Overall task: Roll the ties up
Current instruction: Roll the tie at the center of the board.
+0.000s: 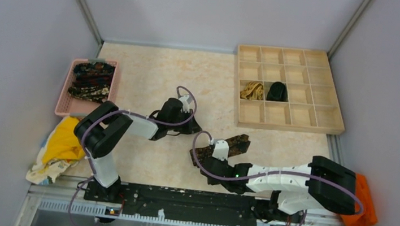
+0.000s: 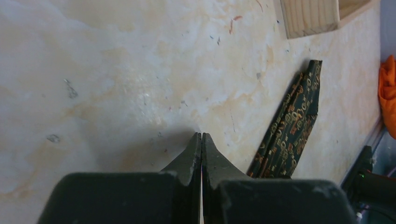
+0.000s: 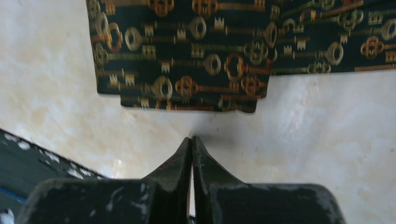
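One folded tie (image 1: pixel 234 144), dark with gold and orange keys, lies slanted mid-table. My right gripper (image 1: pixel 198 161) sits at its near-left end. In the right wrist view that gripper (image 3: pixel 192 138) is shut and empty, its tips just short of the tie's (image 3: pixel 210 51) folded edge. My left gripper (image 1: pixel 198 129) hovers left of the tie, also shut on nothing (image 2: pixel 201 135), with the tie (image 2: pixel 292 128) to its right. More patterned ties (image 1: pixel 92 81) are piled in a pink basket (image 1: pixel 63 94). A tan-gold rolled tie (image 1: pixel 252 90) and a black rolled tie (image 1: pixel 277 91) sit in neighbouring tray compartments.
The wooden compartment tray (image 1: pixel 287 126) stands at the back right; its corner (image 2: pixel 310 16) shows in the left wrist view. An orange cloth (image 1: pixel 361 202) lies at the right edge, a yellow cloth (image 1: pixel 63 143) at the left. A black rail (image 1: pixel 188 200) runs along the near edge.
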Available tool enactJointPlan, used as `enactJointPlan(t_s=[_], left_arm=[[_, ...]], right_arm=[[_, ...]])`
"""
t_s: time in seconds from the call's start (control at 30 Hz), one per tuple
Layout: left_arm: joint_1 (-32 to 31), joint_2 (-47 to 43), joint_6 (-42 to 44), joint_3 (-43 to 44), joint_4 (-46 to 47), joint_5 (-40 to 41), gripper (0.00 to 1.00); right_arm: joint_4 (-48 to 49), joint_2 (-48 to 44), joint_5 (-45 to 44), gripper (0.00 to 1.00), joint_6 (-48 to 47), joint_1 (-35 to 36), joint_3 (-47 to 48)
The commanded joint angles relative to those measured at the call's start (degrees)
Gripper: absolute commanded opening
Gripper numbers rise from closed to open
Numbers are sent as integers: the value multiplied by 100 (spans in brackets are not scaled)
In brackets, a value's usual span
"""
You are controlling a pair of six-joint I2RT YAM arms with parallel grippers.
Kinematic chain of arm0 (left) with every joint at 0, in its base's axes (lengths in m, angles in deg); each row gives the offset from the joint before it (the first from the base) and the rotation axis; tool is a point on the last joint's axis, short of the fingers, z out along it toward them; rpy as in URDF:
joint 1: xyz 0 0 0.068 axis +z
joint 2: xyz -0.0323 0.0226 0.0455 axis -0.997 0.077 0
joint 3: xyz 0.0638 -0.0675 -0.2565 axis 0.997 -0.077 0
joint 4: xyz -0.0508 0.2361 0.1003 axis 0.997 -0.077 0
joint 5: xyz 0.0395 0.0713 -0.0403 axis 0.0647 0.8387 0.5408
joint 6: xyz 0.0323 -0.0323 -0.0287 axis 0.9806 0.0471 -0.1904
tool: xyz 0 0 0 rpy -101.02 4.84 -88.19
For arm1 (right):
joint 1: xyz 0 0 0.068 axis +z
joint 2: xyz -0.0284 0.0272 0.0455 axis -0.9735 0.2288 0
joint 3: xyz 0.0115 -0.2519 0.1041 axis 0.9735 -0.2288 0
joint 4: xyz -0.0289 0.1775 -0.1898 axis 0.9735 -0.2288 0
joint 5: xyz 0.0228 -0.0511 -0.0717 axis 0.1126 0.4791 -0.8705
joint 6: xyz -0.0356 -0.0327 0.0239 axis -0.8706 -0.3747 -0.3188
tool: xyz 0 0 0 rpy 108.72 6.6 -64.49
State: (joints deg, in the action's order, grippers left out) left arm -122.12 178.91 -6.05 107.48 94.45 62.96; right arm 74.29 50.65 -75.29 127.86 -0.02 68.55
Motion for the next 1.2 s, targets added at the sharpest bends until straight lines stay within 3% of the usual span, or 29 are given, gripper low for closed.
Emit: enactJointPlan(t_s=[0.0, 0.33, 0.53, 0.7, 0.83, 0.97, 1.17], left_arm=[[-208, 7, -41, -547, 30, -363, 0], [-810, -306, -365, -1379, 301, -162, 0], [-811, -771, -158, -1646, -279, 390, 0], [-808, -911, -71, -1677, -650, 859, 0], [-759, -888, -264, -1389, -1126, 1637, 0], [-551, -1241, -911, -856, -2255, 2889, 0], [-224, -3588, -1812, -737, -3746, 4530, 0]], right_arm=[[268, 430, 192, 0, -45, -391, -40], [491, 1191, 371, 0, -1026, -854, 601], [637, 1729, 650, 0, -1345, -855, 1038], [452, 1622, 736, 0, -1282, -809, 1069], [-89, 1227, 393, 0, -1152, -611, 1059], [-1035, 848, -369, 0, -995, -210, 1361], [-2093, 603, -1248, 5, -835, 271, 2024]])
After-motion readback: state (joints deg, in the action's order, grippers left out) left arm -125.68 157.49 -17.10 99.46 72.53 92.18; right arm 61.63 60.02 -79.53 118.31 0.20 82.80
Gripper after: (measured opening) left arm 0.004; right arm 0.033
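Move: The folded tie lies aslant between the two hands: its middle is about 8 cm ahead of the right hand and 3 cm to its right, its near edge only 2 or 3 cm from the fingertips. From the left hand the tie's middle is some 8 cm back and 8 cm to the right; both hands hover a couple of centimetres above its level. The wooden tray stands about 23 cm ahead of the left hand and 30 cm to its right. The tie is worked from both sides with shut fingers, kept low: the left hand sweeps about 8 cm back at its far side while the right goes roughly 5 cm forward and 5 cm left at its near edge, to square the folds. Then both withdraw, the left forward and away to the left, turning counter-clockwise some 30 degrees and lifting slightly, the right back and to its right, rising at the last. ##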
